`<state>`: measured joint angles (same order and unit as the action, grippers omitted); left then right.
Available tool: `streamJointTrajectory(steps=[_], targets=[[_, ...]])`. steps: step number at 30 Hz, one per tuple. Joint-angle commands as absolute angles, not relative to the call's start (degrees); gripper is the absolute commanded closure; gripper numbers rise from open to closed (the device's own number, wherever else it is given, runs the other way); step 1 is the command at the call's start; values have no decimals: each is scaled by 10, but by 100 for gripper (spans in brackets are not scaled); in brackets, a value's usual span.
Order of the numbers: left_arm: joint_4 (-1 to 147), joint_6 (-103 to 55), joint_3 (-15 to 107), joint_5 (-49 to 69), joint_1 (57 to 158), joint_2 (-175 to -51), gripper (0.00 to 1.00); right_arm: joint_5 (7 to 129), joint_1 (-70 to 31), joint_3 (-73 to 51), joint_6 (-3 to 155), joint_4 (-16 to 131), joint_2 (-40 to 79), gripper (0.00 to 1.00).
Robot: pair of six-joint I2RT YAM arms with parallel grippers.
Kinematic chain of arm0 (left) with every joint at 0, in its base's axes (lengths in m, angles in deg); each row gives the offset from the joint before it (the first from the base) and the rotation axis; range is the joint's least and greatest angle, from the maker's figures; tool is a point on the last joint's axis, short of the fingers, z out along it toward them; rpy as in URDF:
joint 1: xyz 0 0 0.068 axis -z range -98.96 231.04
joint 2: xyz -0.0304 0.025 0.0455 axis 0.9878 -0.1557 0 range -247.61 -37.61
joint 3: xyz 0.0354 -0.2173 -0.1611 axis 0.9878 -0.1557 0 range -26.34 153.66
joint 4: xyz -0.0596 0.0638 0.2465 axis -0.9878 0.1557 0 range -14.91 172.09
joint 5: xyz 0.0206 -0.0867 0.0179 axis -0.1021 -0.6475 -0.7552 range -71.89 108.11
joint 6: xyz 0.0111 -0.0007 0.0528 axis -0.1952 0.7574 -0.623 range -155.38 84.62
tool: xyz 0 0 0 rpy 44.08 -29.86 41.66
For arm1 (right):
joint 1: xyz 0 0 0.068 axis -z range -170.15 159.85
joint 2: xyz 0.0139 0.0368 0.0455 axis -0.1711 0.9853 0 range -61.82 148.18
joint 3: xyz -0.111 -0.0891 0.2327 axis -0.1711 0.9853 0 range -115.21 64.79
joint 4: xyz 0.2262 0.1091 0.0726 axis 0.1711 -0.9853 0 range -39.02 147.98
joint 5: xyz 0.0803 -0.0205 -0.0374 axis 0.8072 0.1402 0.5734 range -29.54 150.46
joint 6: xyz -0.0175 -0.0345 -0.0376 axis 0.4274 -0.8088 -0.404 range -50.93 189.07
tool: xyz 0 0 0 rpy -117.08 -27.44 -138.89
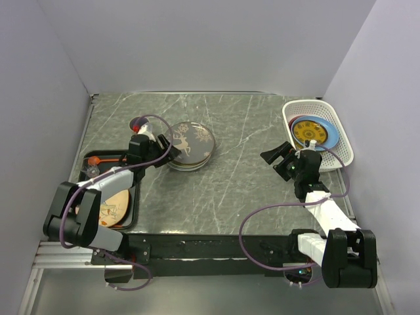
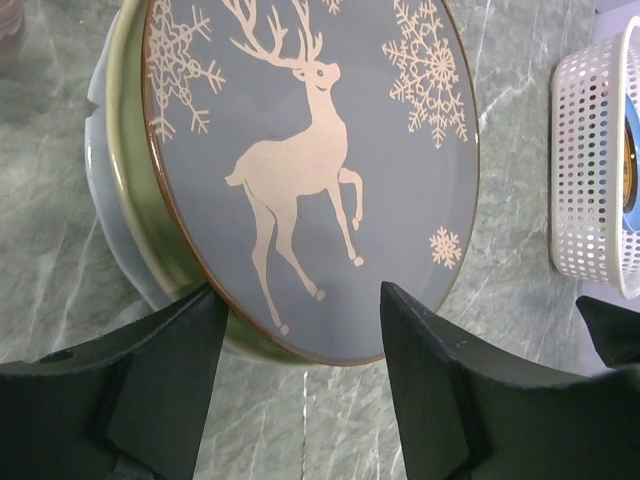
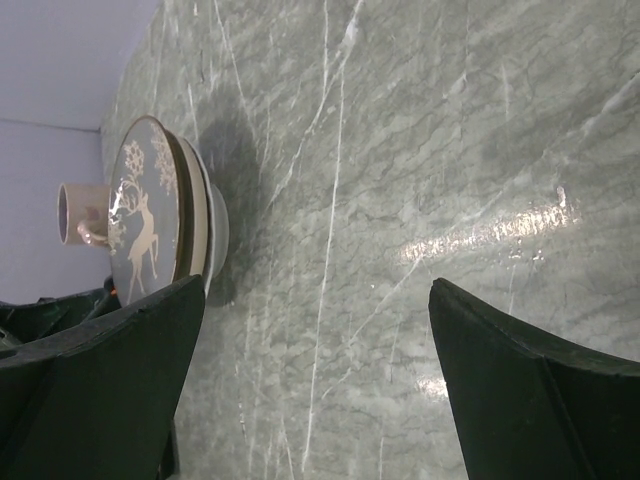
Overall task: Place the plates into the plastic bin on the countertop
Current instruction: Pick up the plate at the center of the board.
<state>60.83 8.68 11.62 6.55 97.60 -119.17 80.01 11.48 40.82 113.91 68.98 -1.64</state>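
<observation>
A stack of plates [image 1: 190, 146] sits on the countertop [image 1: 243, 131], left of centre. Its top plate [image 2: 310, 160] is dark grey-blue with a beige deer and snowflakes. My left gripper [image 1: 162, 143] is at the stack's left edge. In the left wrist view that gripper [image 2: 300, 340] is open and straddles the top plate's near rim, with a gap on each side. The white lattice plastic bin [image 1: 318, 131] stands at the far right and holds a blue and yellow patterned plate [image 1: 313, 133]. My right gripper [image 1: 275, 157] hovers open just left of the bin, with nothing between its fingers [image 3: 150, 380].
A black tray [image 1: 131, 213] at the left edge carries a beige plate [image 1: 115, 207] and a red-handled utensil [image 1: 105, 159]. A beige mug [image 3: 80, 215] stands to the left of the stack. The bin [image 2: 590, 170] shows at the right in the left wrist view. Grey walls enclose three sides.
</observation>
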Motion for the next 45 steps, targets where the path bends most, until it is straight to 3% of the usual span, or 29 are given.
streamJointTrajectory(steps=[1,5,17,20,21,23,45], targets=[[570,96,134,51,974,-1212,34,790,111,404,1123,693,-26,0],[558,101,139,47,974,-1233,37,790,111,404,1121,693,-21,0],[499,138,108,51,974,-1289,64,791,111,405,1119,698,-9,0],[483,141,108,39,973,-1310,78,792,110,407,1116,698,-6,0],[481,143,110,29,973,-1323,90,793,111,408,1116,698,-5,0],[474,145,111,24,973,-1334,99,793,111,411,1115,699,-4,0],[470,167,98,-29,940,-1237,99,819,111,428,1122,742,20,0]])
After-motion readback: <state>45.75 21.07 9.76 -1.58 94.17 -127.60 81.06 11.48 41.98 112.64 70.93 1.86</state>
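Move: Close by the left hand, the grey deer plate tops the stack, its middle about 7 cm right and 3 cm ahead, roughly 3 cm lower; the green and pale plates are directly beneath. The mug stands some 12 cm left and 8 cm ahead of the hand, and the white bin about 49 cm right and 5 cm ahead. From the right hand, the deer plate is some 25 cm left and 6 cm forward. Pushing forward, down and a little right, the left hand brings its half-open fingers onto the deer plate's near-left rim, closes them and pinches it, some 3–4 cm on. Rolling about 15 degrees, left side down, it keeps the grip, draws back about 1.5 cm and starts to rise. The open right hand only sinks 2 cm. ##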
